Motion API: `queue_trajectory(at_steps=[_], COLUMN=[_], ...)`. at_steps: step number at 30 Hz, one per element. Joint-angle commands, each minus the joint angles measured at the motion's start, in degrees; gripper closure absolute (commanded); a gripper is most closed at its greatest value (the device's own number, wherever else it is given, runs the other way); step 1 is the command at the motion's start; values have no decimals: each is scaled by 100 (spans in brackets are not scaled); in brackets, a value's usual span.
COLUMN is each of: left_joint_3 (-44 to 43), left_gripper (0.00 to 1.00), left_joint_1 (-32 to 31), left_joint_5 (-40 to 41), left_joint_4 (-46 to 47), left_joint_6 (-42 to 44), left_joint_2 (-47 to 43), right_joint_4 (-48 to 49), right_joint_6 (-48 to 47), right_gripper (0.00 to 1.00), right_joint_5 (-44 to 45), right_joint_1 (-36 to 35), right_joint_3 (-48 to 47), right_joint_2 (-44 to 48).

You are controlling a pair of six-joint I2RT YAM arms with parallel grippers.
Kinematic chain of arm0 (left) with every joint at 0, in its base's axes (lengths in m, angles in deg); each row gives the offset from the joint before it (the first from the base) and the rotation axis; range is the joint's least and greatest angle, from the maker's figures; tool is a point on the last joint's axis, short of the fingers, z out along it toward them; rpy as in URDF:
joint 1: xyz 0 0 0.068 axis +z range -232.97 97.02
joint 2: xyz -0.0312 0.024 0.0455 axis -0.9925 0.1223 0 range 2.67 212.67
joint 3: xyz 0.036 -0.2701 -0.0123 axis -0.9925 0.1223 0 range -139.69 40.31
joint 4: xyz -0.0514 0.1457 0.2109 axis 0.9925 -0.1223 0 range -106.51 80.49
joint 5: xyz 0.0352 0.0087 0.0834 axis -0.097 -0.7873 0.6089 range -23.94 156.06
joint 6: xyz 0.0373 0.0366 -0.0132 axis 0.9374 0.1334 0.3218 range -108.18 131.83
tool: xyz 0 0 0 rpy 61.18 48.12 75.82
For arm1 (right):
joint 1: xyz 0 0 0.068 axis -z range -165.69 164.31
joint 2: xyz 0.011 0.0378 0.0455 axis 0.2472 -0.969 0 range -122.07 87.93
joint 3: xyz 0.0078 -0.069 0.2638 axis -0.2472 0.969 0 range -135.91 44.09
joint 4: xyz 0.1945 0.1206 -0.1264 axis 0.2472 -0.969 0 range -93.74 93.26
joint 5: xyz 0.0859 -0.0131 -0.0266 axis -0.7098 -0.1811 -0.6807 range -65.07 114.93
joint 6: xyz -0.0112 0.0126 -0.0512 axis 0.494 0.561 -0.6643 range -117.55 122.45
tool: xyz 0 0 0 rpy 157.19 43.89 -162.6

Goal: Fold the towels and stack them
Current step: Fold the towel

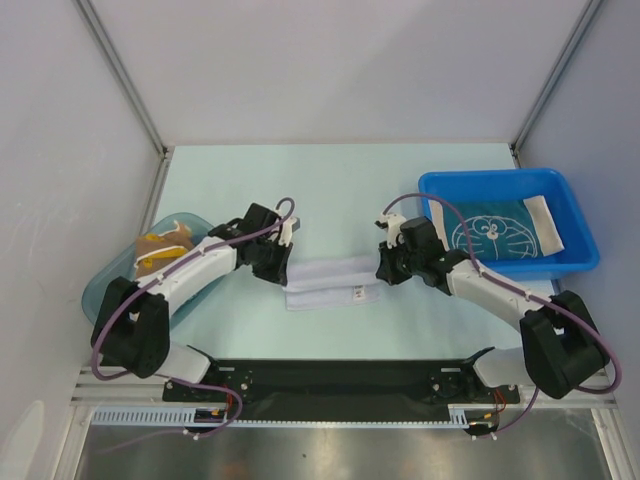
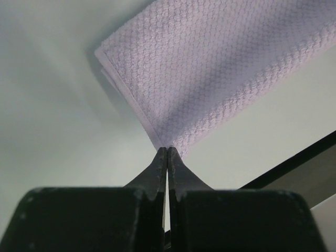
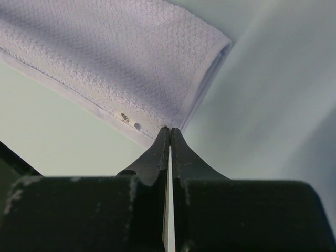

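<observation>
A white towel (image 1: 330, 283) lies folded into a long strip on the table between my two arms. My left gripper (image 1: 284, 264) is shut at its left end. In the left wrist view the closed tips (image 2: 167, 149) meet the near corner of the waffle-textured towel (image 2: 210, 68), with no cloth showing between them. My right gripper (image 1: 385, 271) is shut at the right end. Its tips (image 3: 170, 129) touch the towel's (image 3: 115, 58) hemmed near edge, next to a small label. A teal-blue towel (image 1: 497, 235) with a cartoon face lies in the blue bin. Brown and orange cloth (image 1: 163, 247) lies in the tub.
The blue plastic bin (image 1: 578, 225) stands at the right, close behind my right arm, with a cream cloth (image 1: 546, 224) along its right side. The translucent teal tub (image 1: 103, 285) sits at the left beside my left arm. White walls enclose the table on three sides.
</observation>
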Motion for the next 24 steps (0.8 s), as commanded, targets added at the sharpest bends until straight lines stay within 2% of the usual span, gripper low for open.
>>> queue_trajectory(at_steps=[1,8,12,14,15,19,20,22,24], left_joint_3=[122,262,377,368,359,192,96,-53,-124], left_gripper=[100,100,97,92,77,75,70,69,67], left_joint_1=[-15,-33,-112,-173,-200,-288,-288,-297,-358], left_joint_5=[146,198,233,338,347,409,487,822,491], left_joint_4=[30,-120,-50,-67,-93,-304,-374,-611,-498], left_joint_6=[-211,-308,-404,-457,-475,-598,-624,-807,-1149], left_joint_2=[-401,-375,-296,-226,-208,-365,-410,-471,-611], right_joint_4=[-64,-283,-494,-608,-652,-1205,-1415,-1584,-1725], right_joint_6=[256,668,906,1003,1047,1284,1389,1451,1644], right_gripper=[100,100,92,84,82,71,67,67,67], right_joint_5=[339,242,409,366,287,216,181,111,198], right_joint_1=[-95,-105,-105,-114,-96,-105,-105,-131,-149], right_joint_3=[47,117,152,135,100,-58,-111,-251,-339], right_joint_2=[312,330,233,93,57,136,171,338,487])
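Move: The place for the held edge is the towel's near edge on the table: its near-left corner lies about 4 cm back from the left hand and 2 cm below, its near-right corner about 4 cm back from the right hand and 2 cm below. The far fold runs some 6 cm ahead of each hand; its middle is 12 cm to the left hand's right. The small print is about 6 cm left of the right hand and 3 cm back. Back towards the bases go both hands, rising a touch and then sinking, bringing the pinched towel edge towards the near edge and letting go as the fingers open to about a third. The left travels only 2.5 cm; the right draws back about 5 cm, 2 cm down and slightly right, clear of its corner, its wrist tipping some 15 degrees to point more steeply down. ##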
